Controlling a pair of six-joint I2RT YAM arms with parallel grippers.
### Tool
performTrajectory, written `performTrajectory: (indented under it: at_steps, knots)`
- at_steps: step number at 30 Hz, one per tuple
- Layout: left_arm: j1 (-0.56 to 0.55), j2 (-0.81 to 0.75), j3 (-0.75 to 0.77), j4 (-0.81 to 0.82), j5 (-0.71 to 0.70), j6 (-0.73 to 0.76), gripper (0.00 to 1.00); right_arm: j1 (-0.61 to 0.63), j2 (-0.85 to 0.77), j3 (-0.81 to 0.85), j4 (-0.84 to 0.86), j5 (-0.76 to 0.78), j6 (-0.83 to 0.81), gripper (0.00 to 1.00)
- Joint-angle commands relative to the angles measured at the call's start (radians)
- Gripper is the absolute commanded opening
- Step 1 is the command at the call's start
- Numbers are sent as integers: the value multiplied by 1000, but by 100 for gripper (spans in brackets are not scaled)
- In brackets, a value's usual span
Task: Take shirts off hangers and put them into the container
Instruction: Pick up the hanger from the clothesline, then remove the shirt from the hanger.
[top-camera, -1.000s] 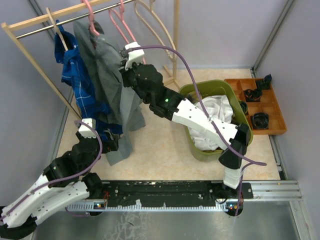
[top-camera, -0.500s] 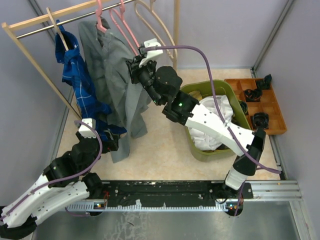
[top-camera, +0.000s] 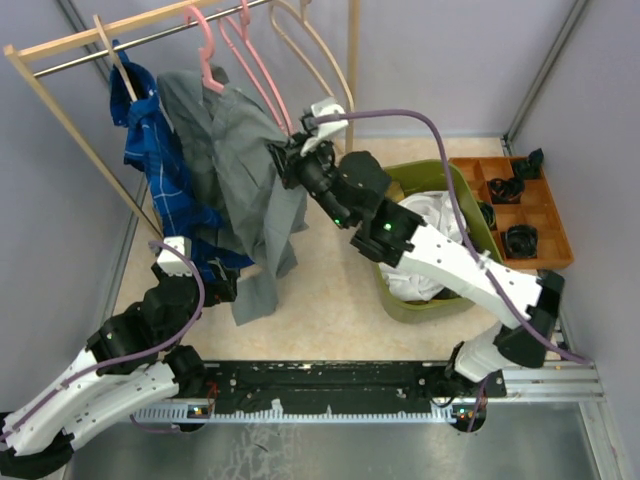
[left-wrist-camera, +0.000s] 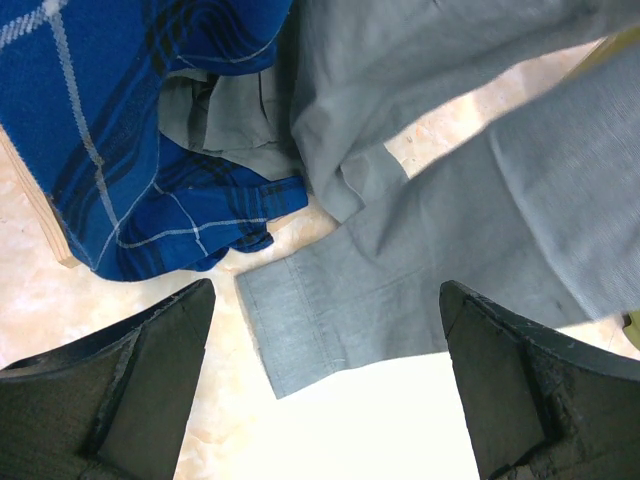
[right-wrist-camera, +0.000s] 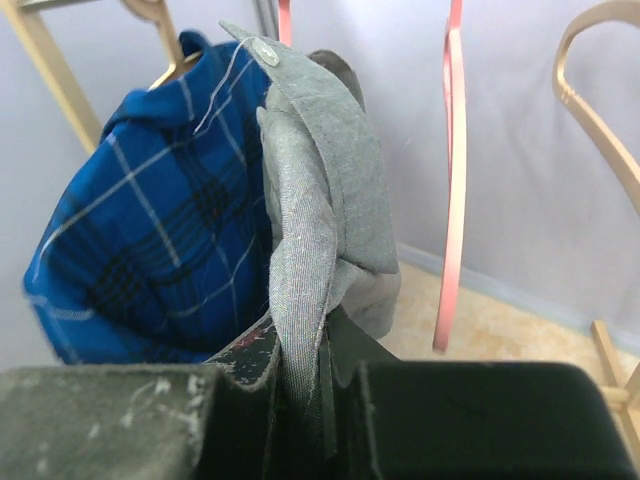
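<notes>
The grey shirt (top-camera: 235, 180) hangs from a pink hanger (top-camera: 203, 45) on the rail, stretched toward the right. My right gripper (top-camera: 283, 160) is shut on the grey shirt's edge (right-wrist-camera: 300, 290). Left of the grey one, the blue checked shirt (top-camera: 160, 170) hangs on a pale wood hanger (top-camera: 115, 60). My left gripper (top-camera: 215, 285) is open low down, its fingers (left-wrist-camera: 150, 370) spread either side of a grey sleeve cuff (left-wrist-camera: 290, 320) without touching it. The olive-green container (top-camera: 480, 250) holds a white shirt (top-camera: 435, 225).
Bare pink (top-camera: 250, 50) and pale wood hangers (top-camera: 310, 50) hang further right on the wooden rack (top-camera: 60, 110). An orange compartment tray (top-camera: 550, 215) with dark items sits right of the container. Grey walls enclose the floor.
My right gripper has moved right toward the container, dragging the grey shirt with it; the shirt's pink hanger slid right along the rail. The left arm stayed still.
</notes>
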Motion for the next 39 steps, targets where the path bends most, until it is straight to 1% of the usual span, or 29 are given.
performTrajectory:
  at_steps: [1,7,14,17,19,21,24,27,31,35,37,39]
  knots:
    - [4,-9,7,20,-10,4,99,0,-203,-123,60,-88,51,0]
    - [5,-4,4,30,1,14,99,0,-395,-340,-4,-138,93,0]
    - [6,-3,0,52,24,39,99,0,-590,-563,-135,-133,122,0]
    - [6,-8,-3,73,40,56,99,-1,-654,-618,-226,-136,141,0]
    - [5,-12,-4,103,55,76,99,0,-690,-633,-293,-172,157,0]
    - [5,-11,8,153,107,106,99,-1,-721,-649,-355,-213,175,0]
    - [5,23,61,219,247,102,99,-1,-782,-700,-400,-234,230,0]
    - [5,67,105,300,399,78,99,-1,-848,-775,-388,-259,290,0]
    - [5,115,133,385,546,14,99,-1,-921,-865,-385,-274,370,0]
    - [5,151,120,457,618,-52,99,-1,-953,-922,-362,-321,423,0]
    - [5,171,115,459,614,-79,98,-1,-955,-938,-345,-343,444,0]
    - [5,194,108,460,600,-109,95,-1,-948,-949,-322,-375,456,0]
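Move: The gray shirt on its pink hanger is already in the right fingers, the hanger's neck some 10 cm ahead, 12 cm left and 7 cm above them. The open table it is taken to is about 13 cm back, 8 right and 45 below; the container is level ahead, some 32 right and 40 below. The empty pink hanger hangs 16 ahead, 6 left and 3 above. From the left hand, the gray shirt's hanger is about 20 ahead, 4 right and 32 above. The gray shirt, still pinched at its upper part, is carried down away from the rail by the right hand, some 23 cm lower, 16 back and 15 right, first mostly back and right, then mainly sinking as the wrist tips about 30 degrees down. Later the left hand swings about 13 cm right and 9 up, rolling its left side down and turning 30 degrees clockwise towards the pink hanger, fingers staying wide open. ##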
